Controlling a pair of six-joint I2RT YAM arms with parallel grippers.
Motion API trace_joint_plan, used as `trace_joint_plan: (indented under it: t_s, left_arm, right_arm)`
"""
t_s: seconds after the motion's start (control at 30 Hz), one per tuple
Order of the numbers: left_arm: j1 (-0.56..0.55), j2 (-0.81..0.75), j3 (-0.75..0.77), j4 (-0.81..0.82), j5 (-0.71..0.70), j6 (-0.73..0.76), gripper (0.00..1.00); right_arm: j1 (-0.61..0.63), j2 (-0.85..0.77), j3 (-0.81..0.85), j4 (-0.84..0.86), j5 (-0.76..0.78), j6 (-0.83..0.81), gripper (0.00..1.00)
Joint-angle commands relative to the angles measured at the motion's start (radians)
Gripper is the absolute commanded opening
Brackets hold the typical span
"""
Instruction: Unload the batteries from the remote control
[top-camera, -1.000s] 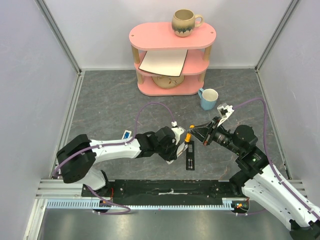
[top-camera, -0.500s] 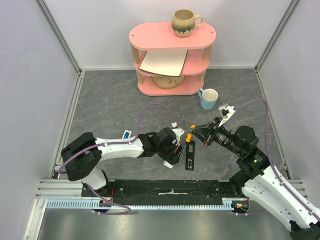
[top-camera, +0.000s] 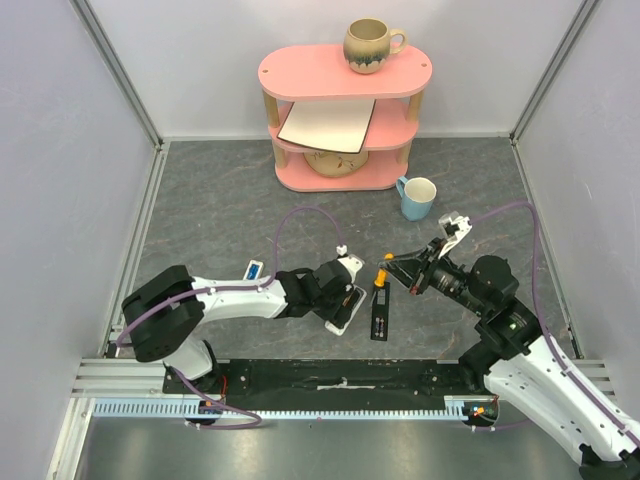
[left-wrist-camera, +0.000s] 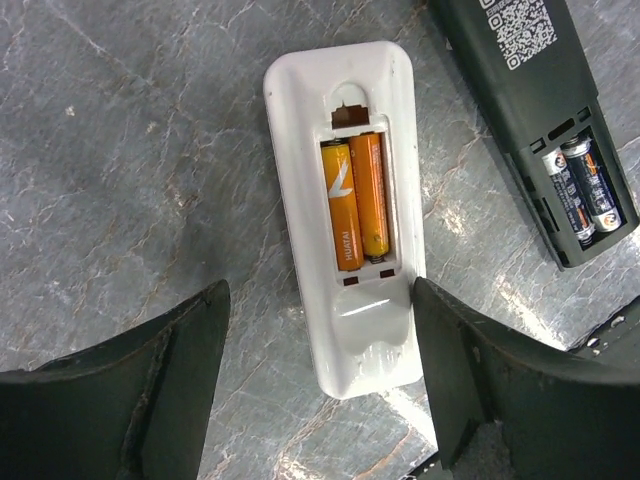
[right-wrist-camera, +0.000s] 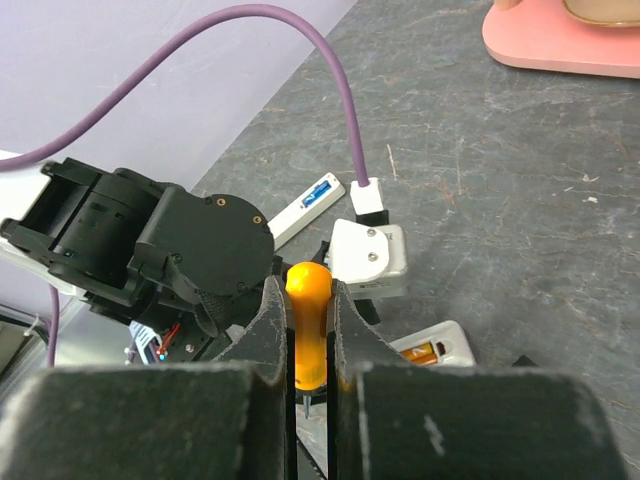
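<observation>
A white remote control (left-wrist-camera: 340, 120) lies back-up on the grey table, its bay uncovered with two orange batteries (left-wrist-camera: 355, 205) side by side inside. Beside it a black remote (left-wrist-camera: 520, 70) has its bay uncovered too, with two dark batteries (left-wrist-camera: 582, 195) in it. My left gripper (left-wrist-camera: 320, 290) stands open, one finger on each side of the white remote's near end, the right finger (left-wrist-camera: 470, 370) close against its edge. My right gripper (right-wrist-camera: 308, 300) is shut on an orange-handled screwdriver (right-wrist-camera: 308, 330), hovering over the black remote (top-camera: 380, 312).
A pink three-tier shelf (top-camera: 345, 75) stands at the back with a brown mug (top-camera: 370, 45) on top and a plate on its middle tier. A light blue mug (top-camera: 417, 197) stands on the table to the right of the shelf.
My left gripper has opened over the white remote, which lies flat on the table. The right gripper with the screwdriver has barely moved.
</observation>
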Motion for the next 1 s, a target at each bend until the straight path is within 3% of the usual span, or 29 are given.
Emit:
trace_joint_plan:
  t_s: [0.0, 0.3, 0.73, 0.97]
  left_arm:
    - [-0.017, -0.032, -0.043, 0.027, -0.12, -0.05, 0.78]
    - [-0.02, -0.131, -0.195, 0.113, -0.157, -0.09, 0.77]
    - [-0.019, -0.241, -0.284, 0.288, -0.093, 0.008, 0.77]
    - [-0.025, -0.237, -0.309, 0.321, -0.097, 0.038, 0.77]
  right_arm:
    - [0.005, -0.039, 0.007, -0.042, 0.061, -0.055, 0.0]
    - [0.002, -0.07, -0.106, -0.002, 0.234, -0.026, 0.0]
    - [0.002, 0.269, -0.085, 0.28, 0.182, -0.075, 0.0]
    - [0.001, 0.366, -0.089, 0.4, 0.176, -0.061, 0.0]
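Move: Just ahead and to the right of the open left hand, at finger height, lies the white remote with orange batteries: its middle is about 2 cm forward and 2 cm right. The black remote lies some 9 cm right and 1 cm forward of that hand. From the right hand, still holding the screwdriver, the white remote is level fore and aft, about 7 cm left and 24 cm below; the black one is about 1 cm left, just as far below. Dragging the near end of the white remote leftward, the left hand slides about 3 cm left at table height, fingers staying open, its right-hand finger still against the remote's right edge. Meanwhile the right hand, keeping its grip on the screwdriver, swings slightly right, turning some 10 degrees clockwise, then sinks about 10 cm and reaches 6 cm forward while easing back left, bringing it closer to the white remote. ##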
